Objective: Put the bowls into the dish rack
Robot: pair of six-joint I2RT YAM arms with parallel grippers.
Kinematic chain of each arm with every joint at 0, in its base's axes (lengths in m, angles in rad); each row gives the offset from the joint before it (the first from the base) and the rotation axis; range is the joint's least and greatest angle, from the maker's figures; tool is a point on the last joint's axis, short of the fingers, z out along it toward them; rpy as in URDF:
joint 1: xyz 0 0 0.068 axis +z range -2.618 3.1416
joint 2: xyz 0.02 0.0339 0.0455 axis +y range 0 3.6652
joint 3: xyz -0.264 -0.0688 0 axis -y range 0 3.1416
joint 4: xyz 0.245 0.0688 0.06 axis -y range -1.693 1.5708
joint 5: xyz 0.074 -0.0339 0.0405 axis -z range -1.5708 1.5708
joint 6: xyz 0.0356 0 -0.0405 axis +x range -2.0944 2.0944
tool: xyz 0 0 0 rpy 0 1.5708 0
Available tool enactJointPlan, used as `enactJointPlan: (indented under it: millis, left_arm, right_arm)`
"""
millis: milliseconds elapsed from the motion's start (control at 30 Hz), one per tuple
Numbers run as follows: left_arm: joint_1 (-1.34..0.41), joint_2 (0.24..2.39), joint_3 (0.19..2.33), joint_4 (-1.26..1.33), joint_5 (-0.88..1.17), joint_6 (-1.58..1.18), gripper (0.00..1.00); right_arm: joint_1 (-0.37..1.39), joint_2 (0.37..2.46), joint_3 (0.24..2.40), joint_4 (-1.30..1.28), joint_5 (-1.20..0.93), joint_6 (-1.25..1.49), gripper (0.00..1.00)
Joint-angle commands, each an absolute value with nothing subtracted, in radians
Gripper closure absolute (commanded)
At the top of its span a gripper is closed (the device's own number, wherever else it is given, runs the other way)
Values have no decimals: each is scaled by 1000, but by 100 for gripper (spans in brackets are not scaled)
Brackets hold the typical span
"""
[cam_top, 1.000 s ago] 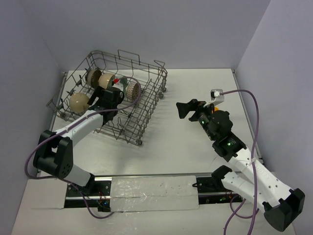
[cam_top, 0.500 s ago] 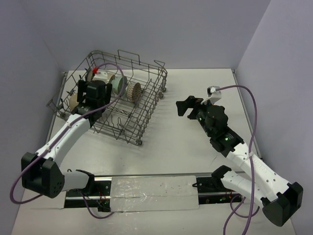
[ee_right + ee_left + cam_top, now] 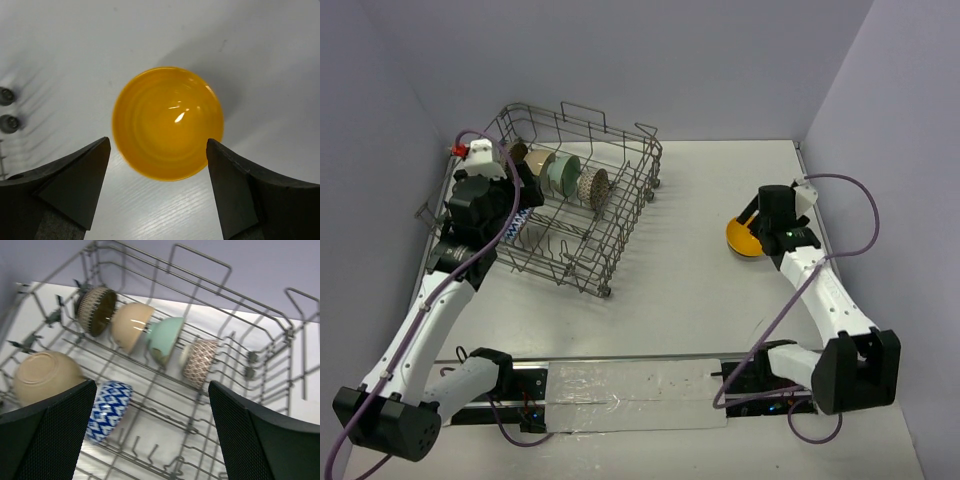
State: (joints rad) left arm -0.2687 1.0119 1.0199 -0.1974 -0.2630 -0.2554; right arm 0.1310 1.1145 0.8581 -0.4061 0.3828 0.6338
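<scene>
The grey wire dish rack (image 3: 624, 222) stands at the back left. A row of bowls is on edge inside it: dark brown (image 3: 97, 310), beige (image 3: 131, 326), pale green (image 3: 165, 337) and a brown-patterned one (image 3: 200, 362). A blue-white bowl (image 3: 110, 410) and a larger beige bowl (image 3: 45, 377) lie nearer. My left gripper (image 3: 150, 440) hangs open over the rack's left side (image 3: 520, 190), holding nothing. An orange-yellow bowl (image 3: 167, 122) sits upright on the table at the right (image 3: 742, 238). My right gripper (image 3: 158, 150) hovers right above it (image 3: 760, 215), open, one finger on each side.
The white table (image 3: 680, 280) is boxed in by pale walls at the back and both sides. A black rail with taped foil (image 3: 630, 385) runs along the near edge between the arm bases. Two rack feet (image 3: 6, 110) show at the left of the right wrist view.
My left arm has risen over the rack's left side, empty. My right arm has swung right and turned down over the orange-yellow bowl, which now shows.
</scene>
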Motion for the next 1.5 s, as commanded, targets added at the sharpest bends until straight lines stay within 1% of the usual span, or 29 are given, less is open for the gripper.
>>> enactJointPlan:
  millis: [0,167,267,300,367,400,467,533,567,633,667,733,767,867,1133,1167,1267,1467]
  left_arm:
    - [-264,971,967,-134,-118,-322,1]
    - [-268,937,954,-143,-104,-311,1]
    - [-288,927,953,-150,-138,-299,1]
    - [-291,927,951,-152,-140,-298,1]
    - [-301,927,945,-149,-135,-293,1]
    - [-304,927,945,-149,-137,-291,1]
    - [-307,930,945,-150,-140,-291,1]
    - [-308,934,945,-150,-138,-291,1]
    - [-310,937,943,-149,-134,-291,1]
    - [-311,940,942,-147,-129,-291,1]
    - [-311,943,942,-147,-124,-291,1]
    - [-311,946,942,-146,-120,-290,1]
    - [-311,948,942,-147,-120,-290,1]
    - [-311,953,940,-146,-117,-290,1]
    - [-311,962,939,-140,-92,-293,1]
    - [-311,962,939,-140,-92,-291,1]
    - [-311,963,937,-137,-87,-284,1]
    - [-311,966,936,-130,-57,-279,1]
  right_arm:
    - [71,1166,867,-465,406,695,16]
    - [0,1261,850,-442,379,713,21]
    - [-37,1314,838,-407,356,713,24]
    - [-40,1327,836,-394,357,715,28]
    - [-47,1357,824,-382,351,722,32]
    - [-49,1364,818,-367,341,723,37]
    - [-52,1377,796,-350,336,726,41]
    - [-55,1385,784,-336,333,727,50]
    - [-55,1384,779,-333,336,729,55]
    - [-55,1371,767,-327,341,727,59]
    - [-55,1364,761,-321,344,727,63]
    - [-55,1347,752,-321,351,727,68]
    - [-55,1338,749,-322,360,727,73]
    - [-55,1299,739,-327,371,721,80]
    - [-54,1226,727,-331,345,704,87]
    - [-52,1224,726,-334,339,701,93]
    - [-40,1197,726,-333,336,696,100]
    - [-22,1072,741,-304,319,661,100]
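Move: The orange bowl lies under the right hand: its middle is about 3 cm ahead, with no real offset to the side, and some 13 cm below. It sits on a black bowl, about 3 cm lower at the same spot. The rack's right side stands roughly 33 cm to the hand's left, 4 cm ahead and 12 cm below. From the left hand the orange bowl lies about 65 cm to the right, level fore and aft, some 27 cm below. Down about 11 cm and some 5 cm to the right goes the right hand, tipping further down and turning slightly clockwise as its fingers close on the orange bowl's right, near rim, one inside and one outside; then it rises about 5 cm, tipping back up and keeping the pinch. The empty, open left hand drifts right over the rack, sinking and drawing back slightly. ##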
